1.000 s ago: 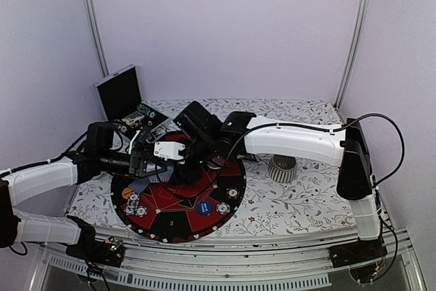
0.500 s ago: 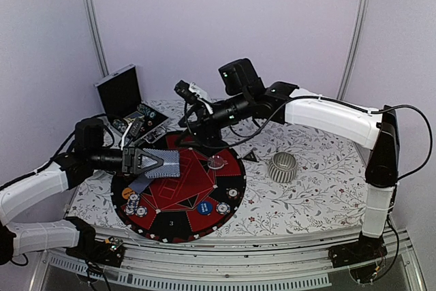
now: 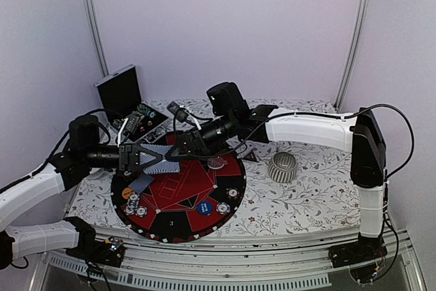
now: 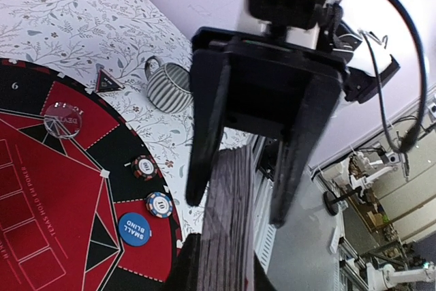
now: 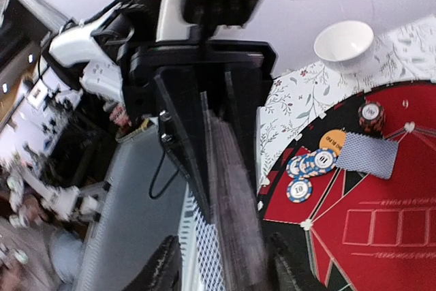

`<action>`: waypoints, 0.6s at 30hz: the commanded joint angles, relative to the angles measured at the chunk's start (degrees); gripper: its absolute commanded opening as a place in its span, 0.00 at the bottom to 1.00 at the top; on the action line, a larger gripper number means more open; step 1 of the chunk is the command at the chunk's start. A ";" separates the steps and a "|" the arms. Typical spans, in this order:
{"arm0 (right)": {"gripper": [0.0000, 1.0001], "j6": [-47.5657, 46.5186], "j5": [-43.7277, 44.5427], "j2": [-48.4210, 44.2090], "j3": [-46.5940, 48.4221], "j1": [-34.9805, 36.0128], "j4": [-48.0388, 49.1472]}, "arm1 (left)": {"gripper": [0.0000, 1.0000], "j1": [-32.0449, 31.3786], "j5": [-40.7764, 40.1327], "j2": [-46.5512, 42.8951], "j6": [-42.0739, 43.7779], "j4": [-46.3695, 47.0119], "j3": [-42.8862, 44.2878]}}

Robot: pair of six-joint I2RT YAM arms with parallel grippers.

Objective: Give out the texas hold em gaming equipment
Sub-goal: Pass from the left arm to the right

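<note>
My left gripper [image 3: 155, 159] is shut on a deck of grey-blue-backed playing cards [image 3: 165, 158], held on edge above the round red and black mat [image 3: 187, 189]. In the left wrist view the deck [image 4: 235, 223] rises edge-on out of my left gripper [image 4: 228, 274]. My right gripper [image 3: 176, 156] faces it, open, one finger on each side of the deck's far end, with a gap showing. In the right wrist view the deck [image 5: 235, 202] stands between the fingers of my right gripper [image 5: 221, 267]. On the mat lie one card [image 3: 141, 183], several chips [image 3: 133, 204], a blue disc [image 3: 204, 204], an orange disc [image 3: 127, 193] and a clear disc [image 3: 216, 163].
A ribbed silver cup [image 3: 282, 167] stands right of the mat on the floral cloth. A black hinged case [image 3: 119, 93] stands open at the back left. A white bowl [image 5: 344, 42] sits beyond the mat's edge. Two chips [image 4: 159, 204] lie near the blue disc [image 4: 134, 230].
My right arm has dropped from its raised pose and come left onto the deck, its jaws narrower. The left gripper has lifted the deck slightly.
</note>
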 commanded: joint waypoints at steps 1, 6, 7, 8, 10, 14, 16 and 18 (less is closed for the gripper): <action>0.33 3.42 -3.31 2.33 0.21 0.25 3.39 | 0.00 -0.81 -0.16 0.38 0.79 2.95 2.07; 0.05 3.70 -5.38 2.93 0.37 0.39 3.75 | 0.00 -1.00 -0.13 0.67 0.86 3.18 1.95; 0.03 3.87 -5.72 2.92 0.45 0.32 3.76 | 0.00 -1.00 -0.28 0.67 0.91 3.33 1.96; 0.02 3.94 -5.89 2.84 0.38 0.30 3.64 | 0.00 -1.06 -0.44 0.63 0.97 3.38 1.94; 0.02 3.97 -5.93 2.33 0.16 0.14 3.65 | 0.00 -1.12 -0.69 0.69 1.58 3.39 1.85; 0.01 5.60 -4.87 1.35 -0.64 -1.34 2.60 | 0.76 -1.96 -8.44 -0.92 7.68 -3.82 4.17; 0.01 6.42 -3.58 0.54 -0.89 -2.23 0.34 | 0.98 -2.84 -14.85 -3.02 14.09 -8.79 6.63; 0.02 6.47 -1.04 -0.17 -0.67 -3.01 -3.19 | 0.98 -4.82 -23.60 -5.52 23.10 -12.92 9.10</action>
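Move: The deck of cards is held in the left fingers, its middle about 4 cm to that hand's right. The right hand's half-open fingers are at the other end, the deck's middle some 4 cm to its left and 1 cm back and lower. From the right hand, on the mat roughly 23 cm below, the dealt cards lie 15 cm left and 2 cm ahead, and the blue small blind button 6 cm right and 8 cm back. Sinking about 1 cm, the right fingers pinch the deck's free end; then the left fingers open wide, easing forward-up. ##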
